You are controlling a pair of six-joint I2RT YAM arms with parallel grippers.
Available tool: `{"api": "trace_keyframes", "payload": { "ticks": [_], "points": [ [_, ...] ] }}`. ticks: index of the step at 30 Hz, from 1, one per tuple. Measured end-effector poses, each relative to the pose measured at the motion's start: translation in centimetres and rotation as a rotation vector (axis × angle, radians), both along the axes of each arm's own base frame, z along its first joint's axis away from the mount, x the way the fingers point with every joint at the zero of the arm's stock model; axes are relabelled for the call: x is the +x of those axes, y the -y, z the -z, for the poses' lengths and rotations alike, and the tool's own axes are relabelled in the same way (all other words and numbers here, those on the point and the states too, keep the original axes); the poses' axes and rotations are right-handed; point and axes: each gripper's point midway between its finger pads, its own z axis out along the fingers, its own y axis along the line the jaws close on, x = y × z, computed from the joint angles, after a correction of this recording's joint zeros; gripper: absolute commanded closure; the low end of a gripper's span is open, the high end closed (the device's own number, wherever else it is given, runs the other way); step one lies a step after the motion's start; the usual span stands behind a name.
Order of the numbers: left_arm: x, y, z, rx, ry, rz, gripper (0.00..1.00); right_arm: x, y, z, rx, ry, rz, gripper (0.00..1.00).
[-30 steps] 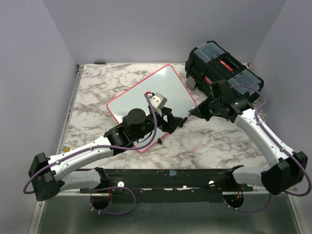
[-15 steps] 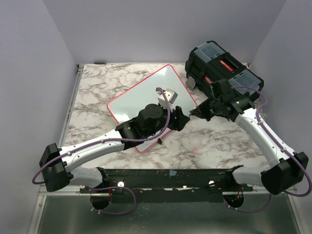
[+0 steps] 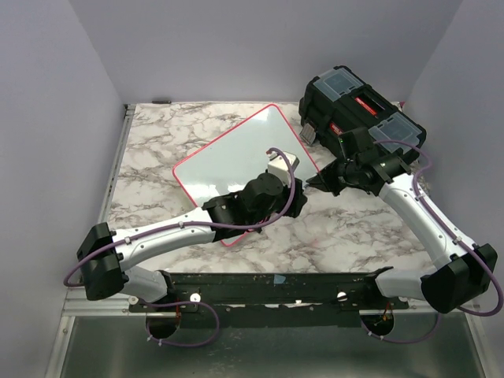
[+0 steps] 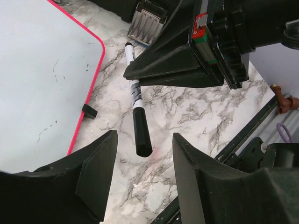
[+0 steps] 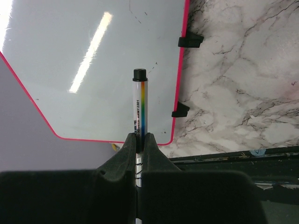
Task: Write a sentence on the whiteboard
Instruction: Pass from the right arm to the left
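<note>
The whiteboard [image 3: 236,157] lies tilted on the marble table, white with a red-pink rim; it also shows in the left wrist view [image 4: 42,84] and the right wrist view [image 5: 93,65]. No sentence shows on it, only faint specks. My right gripper [image 3: 316,181] [image 5: 138,136] is shut on a white marker [image 5: 140,107], held above the table beside the board's right edge. The marker's black cap [image 4: 141,133] points at my left gripper [image 3: 302,201] [image 4: 144,161]. That gripper is open, its fingers on either side of the cap's end and not touching it.
A black toolbox [image 3: 358,106] with red latches stands at the back right, just behind my right arm. Small black clips [image 5: 190,40] [image 4: 89,110] stick out from the board's right rim. The black front rail [image 3: 276,283] runs along the near edge.
My left arm has moved a little to the right, towards the marker, and its jaws have narrowed somewhat. The right arm and marker have not moved.
</note>
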Motion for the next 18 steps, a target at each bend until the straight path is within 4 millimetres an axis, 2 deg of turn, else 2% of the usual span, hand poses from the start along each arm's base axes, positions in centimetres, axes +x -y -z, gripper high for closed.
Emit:
{"api": "trace_keyframes", "payload": {
  "ticks": [8,14,18],
  "points": [
    [0.02,0.42,0.16,0.023,0.008,-0.008,0.61,-0.05,-0.07,-0.03,0.004,-0.002,-0.003,0.99],
    [0.13,0.35,0.17,0.025,0.012,-0.013,0.66,-0.07,-0.1,-0.03,0.005,-0.002,-0.004,0.99],
    [0.19,0.38,0.17,0.025,0.013,-0.015,0.78,-0.08,-0.11,-0.04,0.006,-0.003,-0.004,0.99]
  ]
}}
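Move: The marker's capped end is practically between the left fingertips, about 1 cm ahead and 1 cm to the right, level with them. Far below lies the whiteboard, its middle some 15 cm left and 11 cm ahead; its farther black clip is about 4 cm ahead and 1 cm left, roughly 22 cm down. From the right hand, which grips the marker, that cap sits about 4 cm back and 4 cm left. Keep the left gripper where it is around the marker's black cap, letting it ease only about half a centimetre to the right with no real turn of the wrist, and draw its fingers together from half open to about a third open, so they close in on both sides of the cap. Hold the right gripper still, shut on the marker's barrel. ##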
